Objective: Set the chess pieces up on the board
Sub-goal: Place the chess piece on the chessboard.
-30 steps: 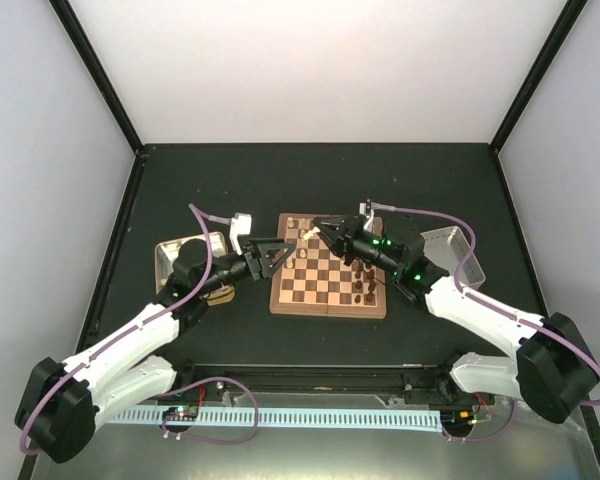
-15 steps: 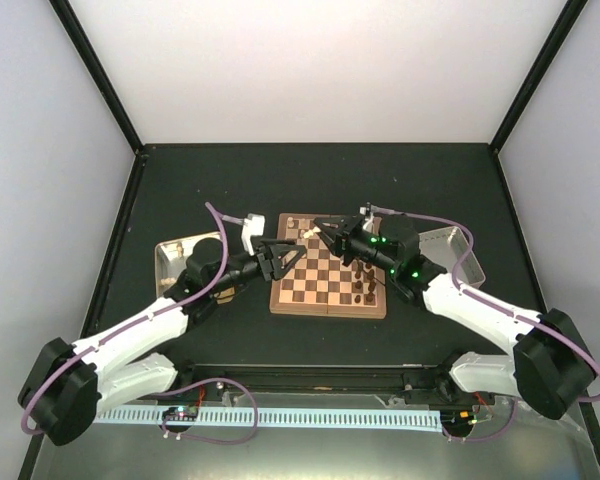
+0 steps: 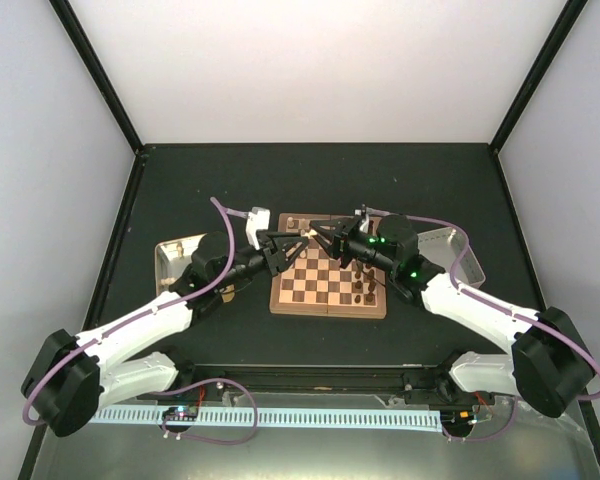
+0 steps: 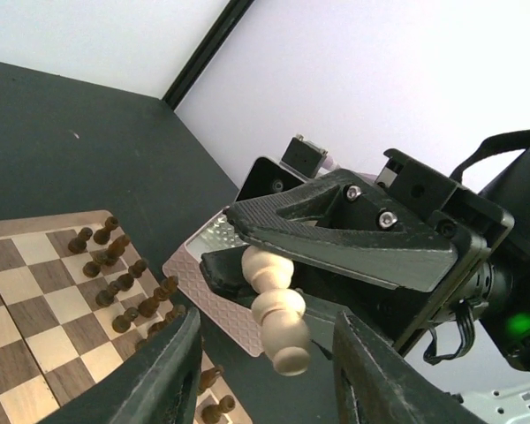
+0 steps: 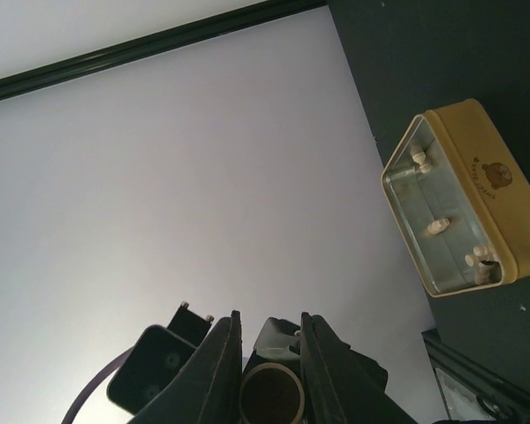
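Note:
The board [image 3: 325,284] lies mid-table, with dark chess pieces [image 3: 363,286] along its right edge and a cream one [image 3: 293,221] on its far row. Above its far left part the two grippers meet tip to tip. My right gripper [image 3: 321,237] is shut on a cream chess piece [image 4: 278,311], which sticks out head first. In the right wrist view the piece's round base [image 5: 271,397] sits between the fingers [image 5: 221,362]. My left gripper [image 4: 267,340] is open, one finger [image 4: 159,375] on each side of that piece with a gap on both sides. Dark pieces [image 4: 115,269] stand on the board [image 4: 31,305] below.
A gold-tan tin [image 3: 172,256] holding a few cream pieces [image 5: 435,226] sits left of the board. A silver-grey tray [image 3: 452,246] lies to the right of the board and shows under the grippers in the left wrist view [image 4: 208,256]. Pale walls bound the table.
My left arm has moved right toward the right gripper, and its jaws have narrowed around the cream piece held there. The right gripper has shifted slightly left.

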`<state>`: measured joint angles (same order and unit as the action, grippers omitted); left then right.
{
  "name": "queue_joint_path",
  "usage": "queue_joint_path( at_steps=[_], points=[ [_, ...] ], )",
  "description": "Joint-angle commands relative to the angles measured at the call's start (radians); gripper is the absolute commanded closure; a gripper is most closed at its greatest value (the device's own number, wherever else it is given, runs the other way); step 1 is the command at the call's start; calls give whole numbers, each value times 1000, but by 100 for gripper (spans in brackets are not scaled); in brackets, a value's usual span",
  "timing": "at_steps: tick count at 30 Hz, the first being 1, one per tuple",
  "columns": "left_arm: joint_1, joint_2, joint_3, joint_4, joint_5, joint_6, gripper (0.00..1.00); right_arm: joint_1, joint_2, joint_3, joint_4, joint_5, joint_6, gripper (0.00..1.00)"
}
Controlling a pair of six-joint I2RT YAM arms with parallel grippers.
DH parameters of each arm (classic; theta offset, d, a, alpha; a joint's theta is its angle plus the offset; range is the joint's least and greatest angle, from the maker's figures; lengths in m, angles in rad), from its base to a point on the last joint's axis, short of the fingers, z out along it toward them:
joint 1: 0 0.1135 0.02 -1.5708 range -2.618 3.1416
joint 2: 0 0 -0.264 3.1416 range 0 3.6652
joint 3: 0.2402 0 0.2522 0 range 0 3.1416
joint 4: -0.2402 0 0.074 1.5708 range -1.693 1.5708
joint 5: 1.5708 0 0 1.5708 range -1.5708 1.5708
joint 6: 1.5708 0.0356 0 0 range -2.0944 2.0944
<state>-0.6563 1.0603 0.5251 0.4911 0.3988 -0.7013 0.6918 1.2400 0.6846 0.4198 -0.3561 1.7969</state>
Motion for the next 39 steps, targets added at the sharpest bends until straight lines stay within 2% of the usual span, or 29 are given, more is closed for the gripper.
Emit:
queue_joint_path(
  at_steps=[1,7,12,14,17,20,22,27,32,35,39],
  points=[
    [-9,7,51,18,-16,43,62,5,3,-1,60,-48,32,84],
    [-12,11,58,16,-6,49,83,6,-2,-21,74,-71,37,84],
    [-13,-3,61,-11,-13,58,95,7,-22,-46,42,-71,0,83],
    [-13,-7,74,-59,-17,65,98,5,-36,-51,6,-59,-44,78],
    [-14,-20,107,-198,-21,95,98,1,-75,-52,-99,-13,-156,59],
    [-14,-28,152,-414,-31,145,98,-22,-141,-57,-245,65,-316,42],
    [-16,-22,190,-590,-37,188,98,-42,-196,-80,-326,134,-412,37],
    [-40,76,325,-951,-102,257,99,-75,-339,-100,-570,376,-655,34],
    [-78,264,483,-1174,-121,301,98,-83,-437,-70,-777,611,-841,33],
    [-103,374,582,-1321,-138,330,98,-84,-494,-75,-844,711,-891,33],
    [-124,493,676,-1459,-209,357,96,-84,-548,-111,-856,750,-899,33]
  ],
)
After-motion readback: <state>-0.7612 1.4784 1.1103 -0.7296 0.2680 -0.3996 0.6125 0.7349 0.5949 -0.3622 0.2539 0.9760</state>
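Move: The white chess piece, gripped at its base end by the right hand, already sits between the left hand's open fingers, its middle about at the left hand point and roughly 2 cm left and 1 cm ahead of the right hand point. From the left hand, the board's middle is some 10 cm ahead, 6 cm right and 21 cm down; white pieces stand about 14 cm ahead, 3 cm left. The dark pieces stand about 13 cm right of the right hand, 10 cm ahead. The white piece changes hands in the air: the left fingers close on its head end while both hands stay nearly still, then the right fingers open off the base end. The left hand carries it down about 13 cm and slightly back, tipping its fingers steeply down towards the near-left part of the board; the right hand withdraws about 18 cm to its right, sinking some 5 cm and tipping down too. ##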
